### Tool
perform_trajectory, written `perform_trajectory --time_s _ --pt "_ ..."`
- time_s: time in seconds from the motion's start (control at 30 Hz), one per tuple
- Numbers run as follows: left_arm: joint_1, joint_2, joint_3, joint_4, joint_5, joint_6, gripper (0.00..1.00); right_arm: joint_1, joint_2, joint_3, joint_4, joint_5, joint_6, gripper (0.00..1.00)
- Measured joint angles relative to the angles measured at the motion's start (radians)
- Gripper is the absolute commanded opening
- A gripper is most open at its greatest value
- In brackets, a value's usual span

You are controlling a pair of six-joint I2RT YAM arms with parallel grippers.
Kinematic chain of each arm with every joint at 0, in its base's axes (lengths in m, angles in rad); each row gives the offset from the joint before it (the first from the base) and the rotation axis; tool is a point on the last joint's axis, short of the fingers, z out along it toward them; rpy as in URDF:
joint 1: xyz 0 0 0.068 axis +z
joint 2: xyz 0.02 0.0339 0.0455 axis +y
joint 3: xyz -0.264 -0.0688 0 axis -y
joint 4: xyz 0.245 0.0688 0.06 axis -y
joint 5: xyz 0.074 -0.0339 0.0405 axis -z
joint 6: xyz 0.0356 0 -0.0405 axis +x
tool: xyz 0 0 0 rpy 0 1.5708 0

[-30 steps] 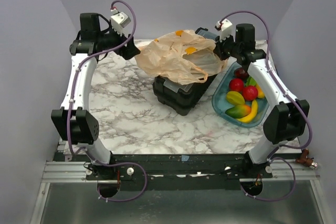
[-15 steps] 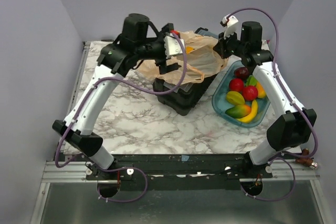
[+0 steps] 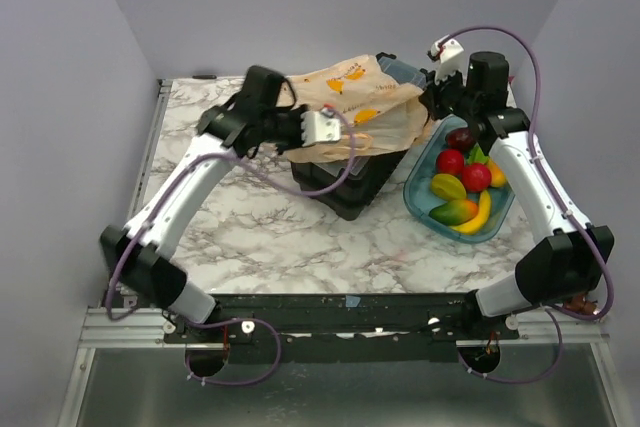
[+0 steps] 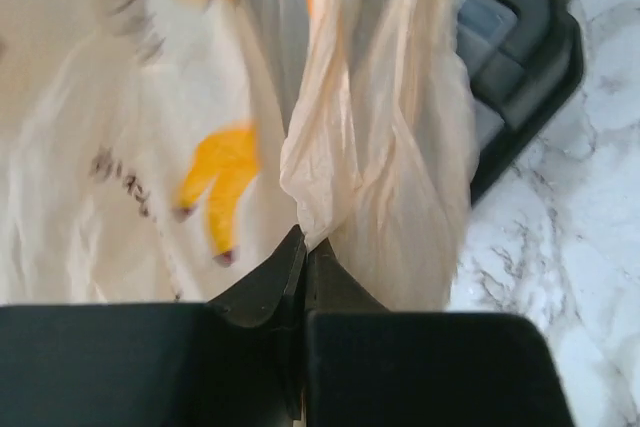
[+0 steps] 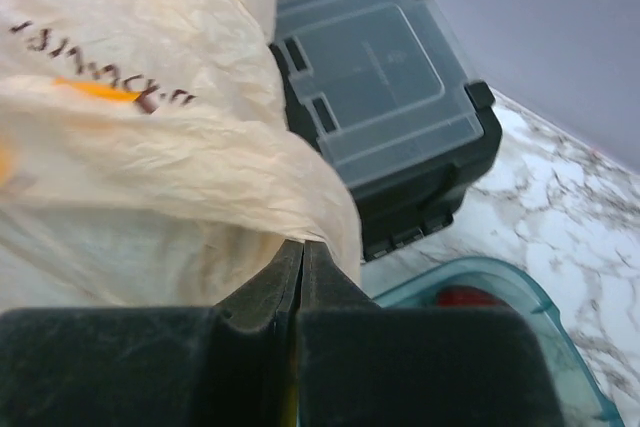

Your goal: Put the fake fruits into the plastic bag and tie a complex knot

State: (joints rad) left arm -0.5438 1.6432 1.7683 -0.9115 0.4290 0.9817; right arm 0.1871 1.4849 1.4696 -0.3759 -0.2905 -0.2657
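Observation:
The peach plastic bag (image 3: 360, 97) lies spread over the black toolbox (image 3: 345, 182) at the back. My left gripper (image 3: 352, 139) is shut on a fold of the bag's near edge (image 4: 305, 237). My right gripper (image 3: 428, 107) is shut on the bag's right edge (image 5: 302, 242). The fake fruits sit in the blue tray (image 3: 412, 197) to the right of the toolbox, among them a round red one (image 3: 450, 161) and a yellow banana (image 3: 483, 212). No knot is in view.
The toolbox (image 5: 390, 77) has clear-lidded compartments and stands partly under the bag. The tray's rim (image 5: 470, 287) lies just right of the right gripper. Marble tabletop (image 3: 260, 227) stretches in front of the toolbox, and grey walls close in the back and both sides.
My left arm moved a short way to the bag's front and shut on it. The bag now lies flatter and stretched. The right gripper kept its hold.

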Motion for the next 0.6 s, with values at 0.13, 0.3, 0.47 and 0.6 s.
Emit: perform_trajectory --time_s 0.13,0.3,0.47,0.6 --pt "0.137 -0.389 -0.381 0.194 0.137 -0.029 0.0 -0.035 0.0 -0.062 0.007 0.034 -0.04 0.01" --pt "0.144 -0.73 -0.679 0.454 0.25 -0.034 0.0 -0.042 -0.002 -0.08 -0.01 -0.02 -0.077 0.23" --pt "0.151 -0.712 -0.676 0.528 0.264 -0.11 0.0 -0.064 -0.01 0.024 -0.117 -0.187 -0.113 1.0" --pt "0.154 -0.676 -0.595 0.535 0.266 -0.209 0.0 -0.02 -0.087 0.085 -0.136 -0.28 -0.121 1.0"
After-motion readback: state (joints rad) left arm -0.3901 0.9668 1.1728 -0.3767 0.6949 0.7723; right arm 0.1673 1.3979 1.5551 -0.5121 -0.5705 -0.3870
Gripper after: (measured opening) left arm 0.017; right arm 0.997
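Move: Both my hands are shut on the plastic bag, high over the table. The bag's middle lies roughly 7 cm right and 6 cm ahead of my left hand, and about 15 cm left and 2 cm back from my right, slightly below both. From my right hand, the black toolbox is about 12 cm left, level with it and 20 cm below; the fruit tub is about 12 cm right, 11 cm back and 24 cm below. From my left, the toolbox is 13 cm right, 8 cm ahead and 20 cm down. Keeping my pinch on the gathered bag, I pull my left hand back about 10 cm, leftward and up, then mostly up, tilting its fingers upward some 30 degrees. My right hand first sinks about 4 cm with its edge of the bag, then opens wide to let go and lifts off, drawing back and left while turning counter-clockwise. ##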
